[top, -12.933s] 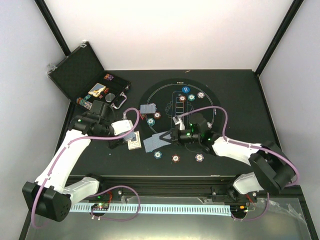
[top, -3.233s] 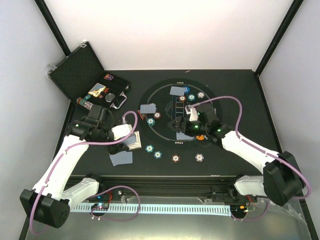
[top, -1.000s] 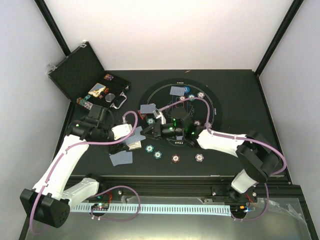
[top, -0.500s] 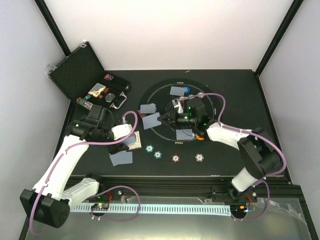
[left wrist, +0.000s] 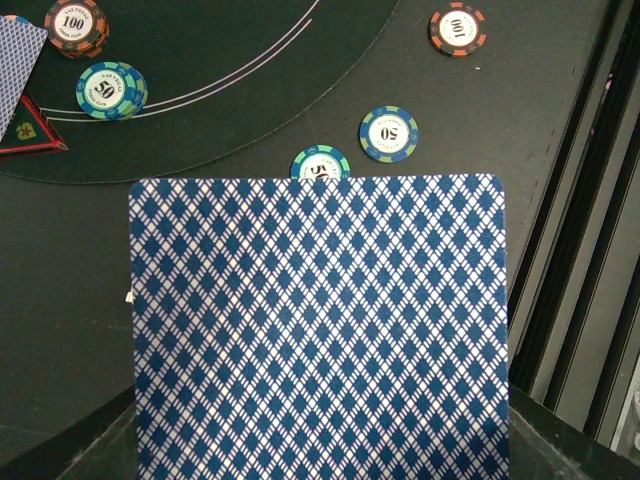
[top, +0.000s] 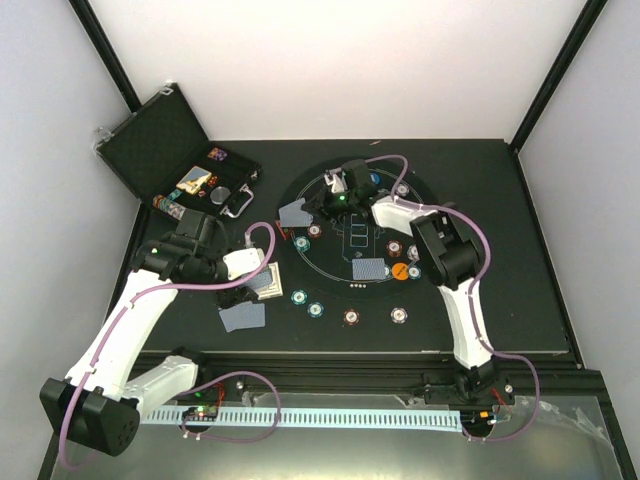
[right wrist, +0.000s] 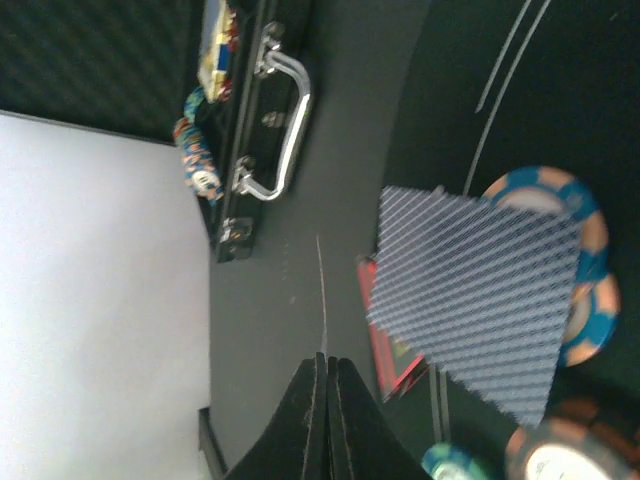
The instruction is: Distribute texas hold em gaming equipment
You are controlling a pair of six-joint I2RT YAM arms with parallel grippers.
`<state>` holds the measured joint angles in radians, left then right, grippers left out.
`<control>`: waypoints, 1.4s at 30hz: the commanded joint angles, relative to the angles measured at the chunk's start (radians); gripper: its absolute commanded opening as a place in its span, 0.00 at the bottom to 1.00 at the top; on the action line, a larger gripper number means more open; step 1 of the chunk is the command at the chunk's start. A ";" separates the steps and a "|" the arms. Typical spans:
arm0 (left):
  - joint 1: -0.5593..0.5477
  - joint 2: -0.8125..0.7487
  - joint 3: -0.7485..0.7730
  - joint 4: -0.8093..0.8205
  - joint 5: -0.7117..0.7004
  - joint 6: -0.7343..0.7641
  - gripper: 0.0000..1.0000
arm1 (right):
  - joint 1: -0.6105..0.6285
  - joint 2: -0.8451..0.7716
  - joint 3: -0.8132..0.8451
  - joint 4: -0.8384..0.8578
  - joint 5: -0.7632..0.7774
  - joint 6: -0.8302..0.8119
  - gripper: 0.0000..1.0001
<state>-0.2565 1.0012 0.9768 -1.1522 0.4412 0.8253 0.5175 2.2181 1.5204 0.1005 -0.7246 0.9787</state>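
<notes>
A blue diamond-backed playing card fills the lower left wrist view and hides the fingers that grip it. From above, my left gripper is shut on that card, next to the deck. My right gripper is shut on a second card, seen edge-on as a thin pale line. It hovers at the mat's far left. Beyond it a card lies over teal chips and a red triangle marker. More chips lie past the left-held card.
The open black case stands at the far left, its metal handle facing the round printed mat. Another card and an orange disc lie on the mat. Four chips sit near its front edge.
My right arm has swung from the mat's left-centre to its far side, carrying its card. The left arm and its card have not moved.
</notes>
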 commanded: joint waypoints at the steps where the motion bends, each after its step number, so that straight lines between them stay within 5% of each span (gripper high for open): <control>1: 0.003 -0.007 0.022 -0.001 0.002 -0.007 0.02 | -0.007 0.086 0.143 -0.181 0.056 -0.066 0.01; 3: 0.003 -0.009 0.022 -0.002 -0.001 -0.005 0.02 | -0.008 0.108 0.180 -0.223 0.063 -0.078 0.06; 8: 0.003 -0.013 0.022 -0.002 0.000 -0.005 0.02 | -0.010 0.047 0.158 -0.298 0.114 -0.145 0.37; 12: 0.003 -0.017 0.018 0.001 0.003 -0.007 0.02 | -0.010 -0.087 0.054 -0.279 0.149 -0.167 0.48; 24: 0.003 -0.015 0.006 0.019 0.007 -0.013 0.02 | 0.182 -0.492 -0.445 0.142 0.048 0.033 0.85; 32: 0.003 -0.007 0.002 0.029 0.008 -0.012 0.02 | 0.364 -0.550 -0.665 0.511 0.043 0.253 0.90; 42: 0.003 -0.003 0.000 0.031 0.007 -0.009 0.02 | 0.400 -0.584 -0.735 0.530 0.087 0.276 0.88</control>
<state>-0.2565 1.0012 0.9768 -1.1473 0.4412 0.8215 0.9150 1.6737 0.7956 0.5896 -0.6704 1.2488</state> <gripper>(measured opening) 0.666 0.889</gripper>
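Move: The right hand, holding a card between its shut fingers, has the dealt card at the mat's left edge about 5 cm to its left, 1 cm back and 6 cm below. The red triangle lies some 5 cm back and 9 cm left, the orange chip 5 cm back and level sideways, the teal chip about 10 cm back and 3 cm left. The deck is some 22 cm back, 12 cm left and 8 cm up. From the left hand, the dealt card lies roughly 22 cm ahead, 9 cm right and 14 cm down. The right hand sinks about 4 cm with its card, easing slightly forward over the dealt card and tipping some 10 degrees, and opens to let go of it there. Still opening almost fully, it rises and sweeps back about 25 cm, ending to the left of where it began and turned some 15 degrees counter-clockwise, its open fingers coming up beside the deck, which the left hand keeps holding still. ##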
